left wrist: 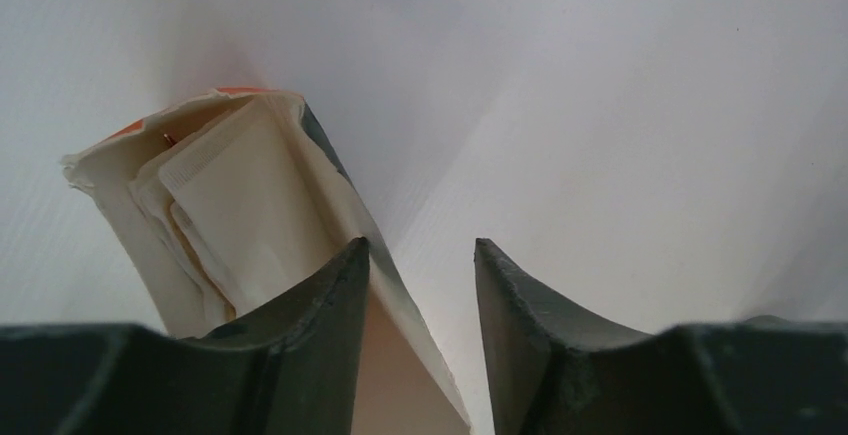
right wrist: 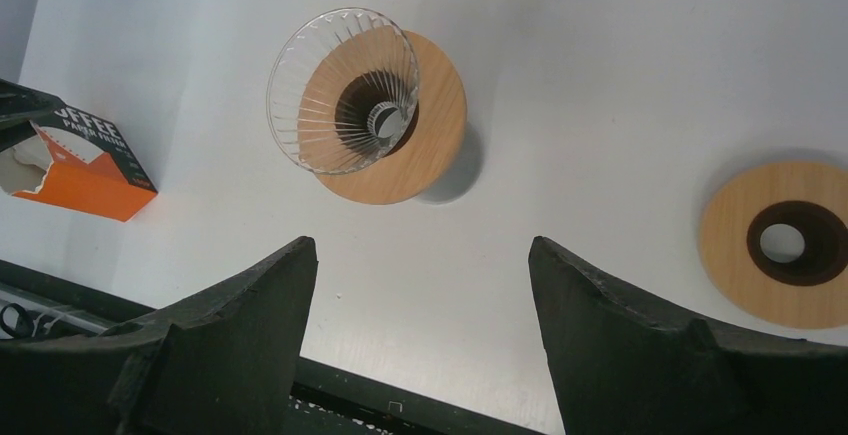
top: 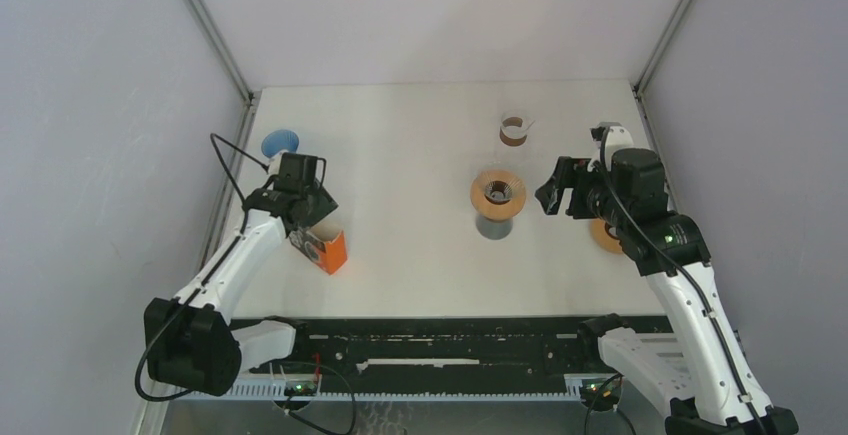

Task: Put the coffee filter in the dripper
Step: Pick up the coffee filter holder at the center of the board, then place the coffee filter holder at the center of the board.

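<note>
An orange coffee filter box (top: 328,250) lies open at the left of the table, also in the right wrist view (right wrist: 90,170). Cream paper filters (left wrist: 250,205) are stacked inside the box (left wrist: 110,170). My left gripper (top: 305,225) is at its mouth, jaws (left wrist: 420,245) partly apart astride the box's right wall: one finger inside against the wall, the other outside and apart from it. The glass dripper (top: 498,195) with a wooden collar stands on a grey base mid-table (right wrist: 345,90). My right gripper (top: 555,195) hovers open to its right, nothing between its fingers (right wrist: 420,245).
A loose wooden ring (top: 603,235) lies under the right arm, seen too in the right wrist view (right wrist: 780,245). A blue cone-shaped object (top: 282,142) sits at the back left. A small glass with a brown band (top: 514,132) stands behind the dripper. A black rail (top: 440,345) runs along the near edge.
</note>
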You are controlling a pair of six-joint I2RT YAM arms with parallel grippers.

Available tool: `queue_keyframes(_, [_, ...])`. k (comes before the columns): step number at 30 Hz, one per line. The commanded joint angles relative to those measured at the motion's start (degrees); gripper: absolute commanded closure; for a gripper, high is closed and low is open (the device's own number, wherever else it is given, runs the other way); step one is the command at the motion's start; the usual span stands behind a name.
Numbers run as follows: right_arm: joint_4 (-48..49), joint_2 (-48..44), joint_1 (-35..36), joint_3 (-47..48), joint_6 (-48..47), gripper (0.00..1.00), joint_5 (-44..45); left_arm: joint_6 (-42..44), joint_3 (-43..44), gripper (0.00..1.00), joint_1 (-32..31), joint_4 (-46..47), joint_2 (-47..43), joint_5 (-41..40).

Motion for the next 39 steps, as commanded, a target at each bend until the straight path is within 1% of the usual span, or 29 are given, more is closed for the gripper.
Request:
queue_keyframes(1, [2.06,-1.17,-0.48,-0.07,-1.31,0.14,0.48,1.10,0.25,0.56,0.47,1.82,0.74,-0.57])
queue_keyframes(4, [1.97,-1.46,-0.57,-0.16,-1.10,0.14,0.62,1.40,-0.28,0.65,0.50,2.06,0.85,-0.03])
queue_keyframes(8, [2.11,-1.68,-0.83,-0.16,-1.06,0.14,1.00,3.47,0.80,0.83,0.44,1.59,1.13,1.05])
queue_keyframes(10, [2.20,-1.90,-0.92,-0.16,-0.89,0.14,1.13,5.09,2.01,0.89,0.39,1.34,1.46,2.19])
queue_keyframes(13, [2.45,-2.50,-1.09,-0.61,-0.82,0.14,1.84,7.22,4.75,0.95,0.32,1.28,2.73,3.93])
queue_keyframes(17, [2.76,-3.34,-1.51,-1.44,-0.61,0.14,2.71,12.14,11.20,0.99,0.11,0.63,6.86,6.97])
queue_keyframes(21, [3.33,-4.32,-1.87,-2.38,-0.60,0.14,3.69,15.39,19.82,1.00,-1.29,-0.35,13.06,10.00])
queue_keyframes(25, [4.07,-4.94,-2.36,-3.24,-0.57,0.14,4.60,19.04,29.02,1.00,-4.40,-3.11,20.29,10.39])
queue_keyframes(29, [4.65,-4.82,-2.80,-4.01,-0.65,0.14,4.98,23.51,38.13,1.00,-7.60,-8.24,27.54,9.85])
queue_keyframes(32, [5.12,-4.83,-2.99,-4.49,-0.50,0.14,5.42,28.06,43.32,1.00,-10.11,-12.19,32.13,7.28])
queue_keyframes(35, [5.82,-5.15,-3.25,-5.10,-0.26,0.14,5.46,33.27,46.02,1.00,-11.74,-14.59,34.80,3.87])
queue_keyframes(39, [6.58,-5.52,-3.45,-6.06,-0.26,0.14,5.56,38.40,45.47,1.00,-12.95,-14.44,35.94,1.87])
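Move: The coffee filter holder, an open carton of paper filters, has its middle about 2 cm back, 2 cm left and 6 cm below the left hand, whose half-open fingers straddle the rim of its right-hand wall. The blue dripper stands some 23 cm ahead, 14 cm left and 8 cm lower; the glass dripper on its wooden collar is about 4 cm ahead and 35 cm right, 3 cm higher. From the right hand, the holder lies some 48 cm left, 4 cm ahead and 20 cm below. The coffee filter holder is pinched by the rim of its right-hand wall as the left fingers shut on the card, then lifted and carried some 11 cm right and 10 cm forward, towards the glass dripper. The left hand rises about 5 cm, sinks back 2 and turns roughly 40 degrees clockwise. The open right hand drifts 3 cm right, away from the dripper. ##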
